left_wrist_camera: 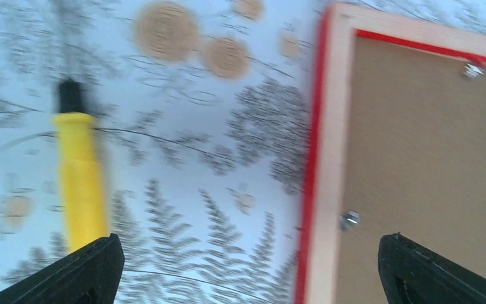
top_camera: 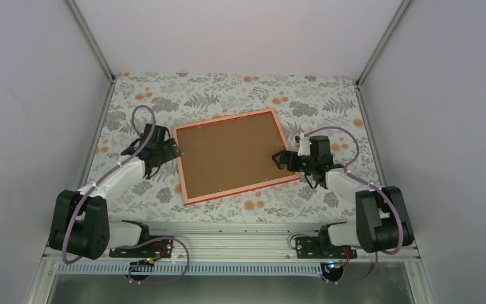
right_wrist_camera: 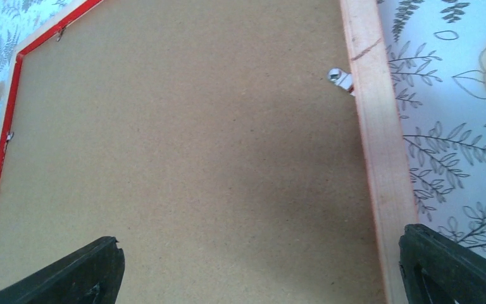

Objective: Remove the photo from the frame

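Note:
The frame (top_camera: 231, 155) lies face down in the middle of the table, its brown back board up inside a pale wood rim edged in red. The photo is hidden under that board. My left gripper (top_camera: 164, 149) stands open at the frame's left edge; in the left wrist view the frame's rim (left_wrist_camera: 329, 158) runs between its spread fingers. My right gripper (top_camera: 283, 158) is open over the frame's right side, and the brown board (right_wrist_camera: 196, 145) fills its wrist view. Small metal clips (right_wrist_camera: 340, 78) sit along the inside of the rim (right_wrist_camera: 380, 145). Neither gripper holds anything.
A yellow-handled tool (left_wrist_camera: 79, 171) lies on the fern-patterned tablecloth (top_camera: 240, 95) left of the frame, close to my left gripper. White walls close the table on three sides, with metal posts (top_camera: 362, 76) at the back corners.

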You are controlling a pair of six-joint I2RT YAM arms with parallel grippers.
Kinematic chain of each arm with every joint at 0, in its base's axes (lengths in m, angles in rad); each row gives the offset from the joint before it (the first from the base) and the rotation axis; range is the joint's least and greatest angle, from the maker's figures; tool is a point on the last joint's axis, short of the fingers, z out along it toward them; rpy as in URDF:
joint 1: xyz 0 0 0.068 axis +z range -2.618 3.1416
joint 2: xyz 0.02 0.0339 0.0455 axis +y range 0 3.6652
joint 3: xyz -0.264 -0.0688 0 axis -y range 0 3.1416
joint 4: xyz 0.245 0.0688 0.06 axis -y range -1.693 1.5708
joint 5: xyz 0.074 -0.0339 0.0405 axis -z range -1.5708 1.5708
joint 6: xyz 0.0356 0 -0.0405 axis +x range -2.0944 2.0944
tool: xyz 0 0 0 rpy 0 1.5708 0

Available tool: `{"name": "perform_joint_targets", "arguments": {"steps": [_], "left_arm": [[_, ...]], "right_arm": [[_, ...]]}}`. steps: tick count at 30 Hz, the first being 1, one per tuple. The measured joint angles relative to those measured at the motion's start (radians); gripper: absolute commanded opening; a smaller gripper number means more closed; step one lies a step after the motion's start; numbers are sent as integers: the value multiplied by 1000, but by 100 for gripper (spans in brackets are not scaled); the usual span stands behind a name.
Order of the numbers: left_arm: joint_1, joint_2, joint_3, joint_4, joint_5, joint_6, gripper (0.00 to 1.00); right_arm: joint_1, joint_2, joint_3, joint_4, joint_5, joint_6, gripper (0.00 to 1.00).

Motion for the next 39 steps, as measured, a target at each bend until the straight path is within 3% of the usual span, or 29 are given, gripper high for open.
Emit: {"name": "perform_joint_targets", "arguments": {"steps": [11, 28, 39], "left_arm": [[238, 85, 43, -110, -12, 60, 96], [268, 256, 98, -109, 23, 74, 71], [269, 314, 118, -97, 14, 80, 39]], "right_arm": [[43, -37, -64, 84, 59, 27, 98], [56, -80, -82, 92, 85, 45, 99], [57, -92, -87, 94, 82, 45, 99]]}}
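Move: Lying to the left hand's left is the yellow handle of the screwdriver, some 9 cm off, level with the hand fore and aft and about 7 cm below. The frame's left bar runs roughly 3 cm to the hand's right, and the metal clip on its inner side sits some 5 cm right and 3 cm ahead, both about 7 cm lower. From the right hand, the handle is about 52 cm left, level with it and 6 cm below. Swinging quickly left, away from the frame's bar and across to the screwdriver, the left hand covers about 8 cm, then sinks some 6 cm almost straight down over the yellow handle. It tips steeper and turns a little counter-clockwise. On the way down the wide-open fingers close to about half, one either side of the handle; a firm pinch isn't visible yet. ##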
